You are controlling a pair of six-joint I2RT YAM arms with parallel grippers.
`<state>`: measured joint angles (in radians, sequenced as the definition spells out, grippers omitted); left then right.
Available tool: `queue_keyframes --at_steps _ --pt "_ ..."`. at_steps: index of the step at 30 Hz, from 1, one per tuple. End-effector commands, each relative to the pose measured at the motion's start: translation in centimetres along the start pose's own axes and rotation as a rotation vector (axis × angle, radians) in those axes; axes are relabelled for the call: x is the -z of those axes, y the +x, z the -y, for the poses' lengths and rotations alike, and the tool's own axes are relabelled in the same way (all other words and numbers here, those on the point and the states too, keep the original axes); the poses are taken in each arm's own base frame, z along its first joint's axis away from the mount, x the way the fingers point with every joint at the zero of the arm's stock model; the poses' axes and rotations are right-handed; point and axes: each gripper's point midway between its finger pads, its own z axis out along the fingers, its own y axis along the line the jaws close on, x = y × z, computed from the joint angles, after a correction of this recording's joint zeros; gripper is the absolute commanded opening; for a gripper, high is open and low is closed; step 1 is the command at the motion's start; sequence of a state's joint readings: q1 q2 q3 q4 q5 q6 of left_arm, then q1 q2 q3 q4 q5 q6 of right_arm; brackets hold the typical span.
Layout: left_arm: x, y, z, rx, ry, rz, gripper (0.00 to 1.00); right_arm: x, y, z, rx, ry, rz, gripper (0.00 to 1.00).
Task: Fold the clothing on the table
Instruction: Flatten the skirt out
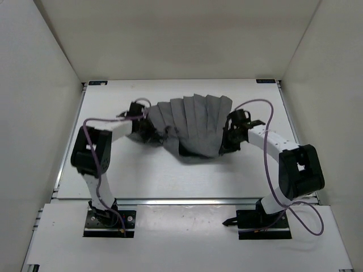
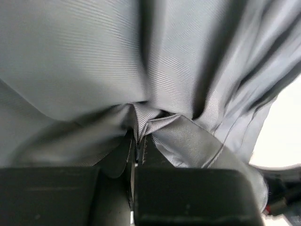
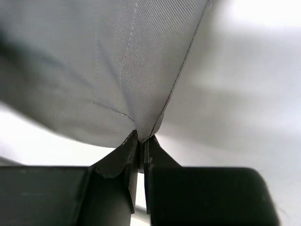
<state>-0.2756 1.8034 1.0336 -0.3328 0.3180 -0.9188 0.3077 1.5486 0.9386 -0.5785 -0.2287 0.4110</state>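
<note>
The clothing [image 1: 193,124], a grey pleated fan-shaped garment, lies bunched in the middle of the white table [image 1: 170,175], its lower part sagging toward the near side. My left gripper [image 1: 148,131] is at its left edge, shut on a pinched fold of the grey fabric [image 2: 155,120]; the cloth fills the left wrist view above the left gripper [image 2: 139,141]. My right gripper [image 1: 228,137] is at the garment's right edge. It is shut on a hemmed corner of the cloth [image 3: 141,94], which fans up from the right gripper [image 3: 141,140].
White walls enclose the table on the left, back and right. Metal rails [image 1: 187,200] run along the near edge, with both arm bases on their near side. Purple cables [image 1: 266,113] loop over each arm.
</note>
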Motion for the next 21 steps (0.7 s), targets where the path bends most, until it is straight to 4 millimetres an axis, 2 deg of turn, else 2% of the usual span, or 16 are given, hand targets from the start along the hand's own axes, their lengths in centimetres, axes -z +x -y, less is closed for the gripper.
queue_keyframes --at_steps 1,2,3,5,7,8,9,10,11,13,14,17,21 --pt "4.7 -9.3 8.9 -0.246 0.203 0.130 0.00 4.3 -6.9 -1.0 0.080 0.005 0.193 0.00" --pt "4.8 -9.4 8.3 -0.268 0.163 0.111 0.00 5.6 -7.7 -1.5 0.086 -0.005 0.224 0.00" --pt "6.3 -10.0 9.2 -0.290 0.168 0.135 0.00 6.1 -7.5 -1.8 0.088 -0.019 0.228 0.00" --pt "7.1 -9.6 8.1 -0.304 0.161 0.138 0.00 6.2 -6.5 -2.5 0.111 -0.040 0.232 0.00" --pt "6.9 -6.9 4.8 -0.278 0.132 0.097 0.00 5.6 -4.1 -2.7 0.123 -0.045 0.199 0.00" --pt "6.2 -5.2 2.3 -0.263 0.098 0.060 0.00 5.0 -3.0 -3.2 0.128 -0.056 0.175 0.00" --pt "6.4 -4.9 1.3 -0.271 0.072 0.083 0.15 4.6 -1.7 -3.1 0.130 -0.057 0.158 0.00" --pt "6.1 -3.5 -1.1 -0.249 0.018 0.056 0.33 3.8 -0.2 -2.3 0.117 -0.047 0.124 0.00" --pt "5.5 -2.6 -3.4 -0.241 -0.044 0.039 0.59 3.6 0.3 -2.4 0.108 -0.051 0.122 0.00" --pt "5.9 -1.5 -5.7 -0.228 -0.098 0.027 0.66 2.4 2.5 -1.4 0.081 -0.054 0.076 0.00" --pt "5.8 -0.8 -6.9 -0.224 -0.127 0.011 0.74 2.4 2.8 -1.3 0.070 -0.063 0.071 0.00" --pt "6.6 0.2 -7.3 -0.226 -0.133 0.028 0.75 1.6 3.9 -0.4 0.052 -0.050 0.054 0.01" --pt "6.9 2.0 -7.4 -0.170 -0.132 0.057 0.80 1.3 4.0 -0.3 0.057 -0.039 0.040 0.00"
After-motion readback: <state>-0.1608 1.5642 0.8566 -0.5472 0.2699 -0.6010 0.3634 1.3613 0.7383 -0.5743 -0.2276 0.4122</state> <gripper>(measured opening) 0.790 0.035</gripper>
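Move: The left hand grips a bunched fold of the skirt; the bare table spot it heads for lies about 7 cm back, 7 cm left and 2 cm below, with the skirt's middle some 10 cm to its right and 3 cm ahead. The right hand pinches the near right corner, bound for table about 6 cm straight back and 4 cm below; from it the skirt's middle is 10 cm ahead, 14 cm left, and the far right corner 21 cm ahead, 2 cm right. Both hands fling the skirt forward and up together, the left some 11 cm out and 10 cm up, the right a little less, with the fingertips swinging out nearly 20 degrees, then whip back and down towards the robot, ending 6 to 7 cm nearer to it than they began. The right keeps its pinch on the near right corner all the way to just above the table, while the left opens wide partway down, lets go of its fold and swings on left and back to the skirt's left edge. ##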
